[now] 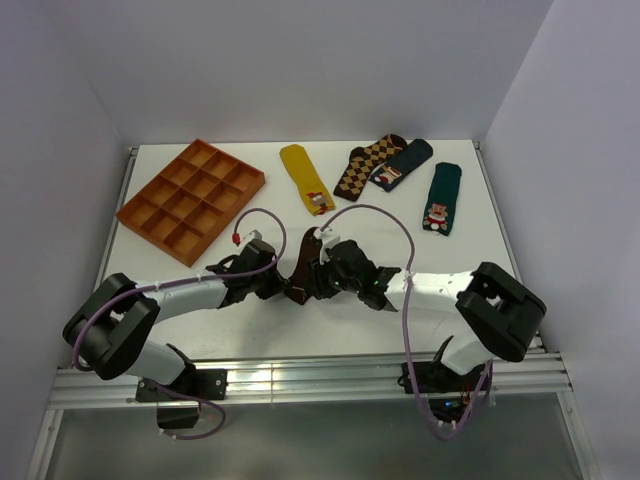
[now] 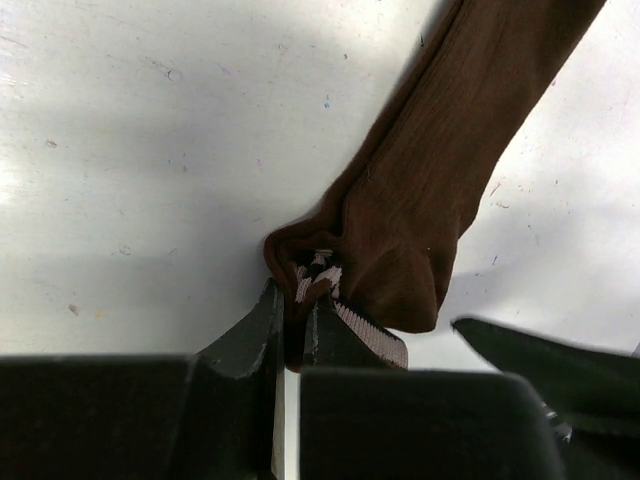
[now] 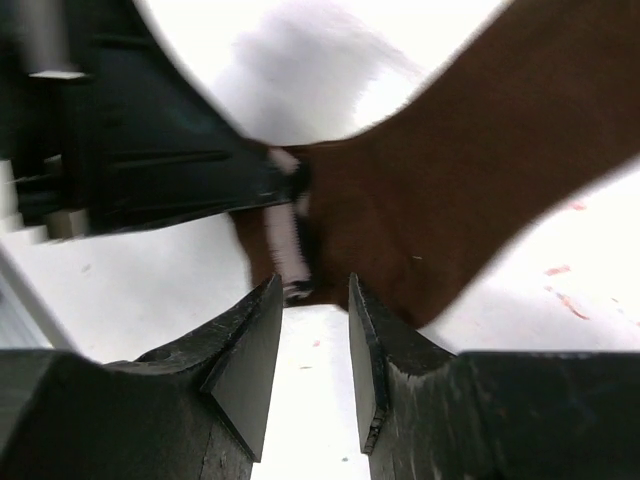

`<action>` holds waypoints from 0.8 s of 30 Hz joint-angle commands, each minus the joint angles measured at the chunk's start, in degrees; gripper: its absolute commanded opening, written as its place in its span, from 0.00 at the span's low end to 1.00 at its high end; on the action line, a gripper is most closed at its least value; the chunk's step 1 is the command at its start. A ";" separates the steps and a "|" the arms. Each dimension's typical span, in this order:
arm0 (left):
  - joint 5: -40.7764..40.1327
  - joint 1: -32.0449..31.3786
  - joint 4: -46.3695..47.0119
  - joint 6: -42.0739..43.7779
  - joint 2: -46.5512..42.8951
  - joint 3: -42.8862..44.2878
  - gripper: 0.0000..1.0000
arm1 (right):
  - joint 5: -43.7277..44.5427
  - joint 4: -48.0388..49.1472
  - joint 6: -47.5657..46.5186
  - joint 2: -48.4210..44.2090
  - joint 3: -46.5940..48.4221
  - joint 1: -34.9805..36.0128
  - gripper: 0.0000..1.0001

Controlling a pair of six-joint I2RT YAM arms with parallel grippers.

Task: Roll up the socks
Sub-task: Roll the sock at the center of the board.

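A dark brown sock (image 1: 304, 262) lies bunched on the white table between my two grippers. In the left wrist view the sock (image 2: 450, 160) runs up to the right. Its cuff end, with pale stripes, is pinched in my left gripper (image 2: 295, 318), which is shut on it. My right gripper (image 3: 315, 292) stands open just short of the sock (image 3: 450, 200), with only bare table between its fingers. One dark right fingertip (image 2: 540, 355) shows beside the sock's fold. From above, the left gripper (image 1: 283, 283) and the right gripper (image 1: 322, 280) meet at the sock's near end.
An orange compartment tray (image 1: 192, 198) stands at the back left. Further back lie a mustard yellow sock (image 1: 306, 177), a brown-and-tan diamond sock (image 1: 366, 165), a dark patterned sock (image 1: 404, 163) and a green sock (image 1: 442, 197). The table's metal rail (image 1: 300, 378) runs along the near edge.
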 commanded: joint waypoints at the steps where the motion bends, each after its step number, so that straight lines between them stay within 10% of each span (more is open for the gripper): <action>1: -1.39 -0.64 -4.28 2.46 0.65 0.39 0.00 | 5.45 0.23 3.56 1.47 0.62 -1.61 0.40; 15: -0.25 -0.91 -5.69 4.30 -0.05 0.13 0.00 | 8.27 -2.33 3.48 13.07 6.95 -5.83 0.39; 24: -0.34 -1.00 -7.27 3.60 2.05 1.71 0.00 | 5.80 -1.36 -3.27 2.01 4.06 -4.17 0.40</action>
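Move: The right gripper hangs half open just right of the brown sock's folded near end. The sock's middle is about 8 cm ahead of it, 3 cm left and 4 cm below; the striped cuff, in the left gripper's pinch, is some 6 cm left and 1 cm ahead. The yellow sock lies roughly 30 cm ahead and 3 cm left. From the left gripper, the brown sock's middle is about 7 cm ahead and 4 cm right. Take the right gripper forward about 5 cm along the brown sock's right side, sinking some 4 cm and easing 2 cm right, while turning it about 10 degrees clockwise; finish with its half-open fingers at the sock's right edge, rising about 1 cm and edging back slightly. Keep the left gripper shut on the folded cuff and still. ##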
